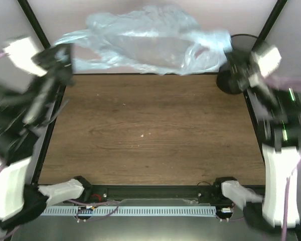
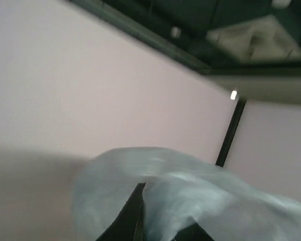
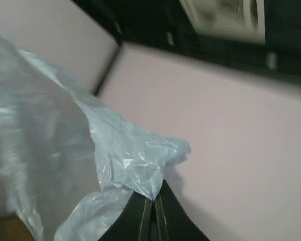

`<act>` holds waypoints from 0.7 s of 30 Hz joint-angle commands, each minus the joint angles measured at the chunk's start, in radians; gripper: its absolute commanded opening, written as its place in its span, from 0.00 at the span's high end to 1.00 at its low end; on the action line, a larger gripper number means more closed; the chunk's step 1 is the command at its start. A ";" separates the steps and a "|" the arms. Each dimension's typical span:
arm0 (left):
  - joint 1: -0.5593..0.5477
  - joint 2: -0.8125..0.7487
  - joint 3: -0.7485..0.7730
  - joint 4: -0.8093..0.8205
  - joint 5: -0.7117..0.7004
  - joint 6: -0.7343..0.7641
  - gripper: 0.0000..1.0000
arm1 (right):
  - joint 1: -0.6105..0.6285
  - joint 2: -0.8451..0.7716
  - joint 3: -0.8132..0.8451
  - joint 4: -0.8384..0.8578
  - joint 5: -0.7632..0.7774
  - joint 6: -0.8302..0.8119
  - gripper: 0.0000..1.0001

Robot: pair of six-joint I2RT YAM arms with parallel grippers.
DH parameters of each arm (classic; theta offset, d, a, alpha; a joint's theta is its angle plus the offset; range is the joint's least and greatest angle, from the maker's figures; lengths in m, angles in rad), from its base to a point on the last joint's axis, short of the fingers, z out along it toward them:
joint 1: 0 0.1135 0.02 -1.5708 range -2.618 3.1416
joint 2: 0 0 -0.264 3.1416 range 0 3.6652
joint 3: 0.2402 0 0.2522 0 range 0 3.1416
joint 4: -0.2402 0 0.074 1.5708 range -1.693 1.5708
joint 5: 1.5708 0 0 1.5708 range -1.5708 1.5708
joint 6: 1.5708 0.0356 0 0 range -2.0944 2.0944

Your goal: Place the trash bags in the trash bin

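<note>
The light-blue translucent trash bag (image 1: 145, 42) hangs stretched in the air over the far edge of the table, between my two raised grippers. My left gripper (image 1: 65, 54) pinches its left end; in the left wrist view the bag (image 2: 190, 186) drapes over that gripper (image 2: 160, 216) and hides much of its fingers (image 2: 133, 216). My right gripper (image 1: 230, 52) is shut on the right end, where a crumpled corner of the bag (image 3: 125, 150) is pinched at the tips of the gripper (image 3: 154, 198). The black round trash bin (image 1: 230, 83) stands at the far right, partly behind the right gripper.
The brown wooden table (image 1: 150, 130) lies below the bag. Black frame posts (image 1: 37, 25) rise at both far corners, and pale walls close the back. Both arms look blurred in the top view.
</note>
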 commanded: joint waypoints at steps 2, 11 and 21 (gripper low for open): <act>-0.003 -0.082 -0.402 0.073 -0.072 0.078 0.96 | 0.006 -0.287 -0.533 0.232 -0.189 -0.061 0.99; -0.175 0.052 -1.004 -0.085 -0.124 0.033 0.96 | -0.019 0.113 -0.851 -0.355 0.064 -0.309 0.99; -0.231 -0.256 -0.841 0.008 -0.109 0.020 0.96 | -0.023 -0.415 -0.694 -0.310 -0.377 -0.149 0.99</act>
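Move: Both hands are high in the air, each pinching one side of the spread trash bag. Its middle lies about 16 cm to the left hand's right, 5 cm ahead and some 5 cm lower, and mirrored about 16 cm to the right hand's left, 5 cm ahead. The trash bin stands about 30 cm ahead of the right hand, 20 cm to its right and 48 cm below. Keeping their pinch, both hands whip the trash bag about 55 cm down, then swing back up nearly 30. ##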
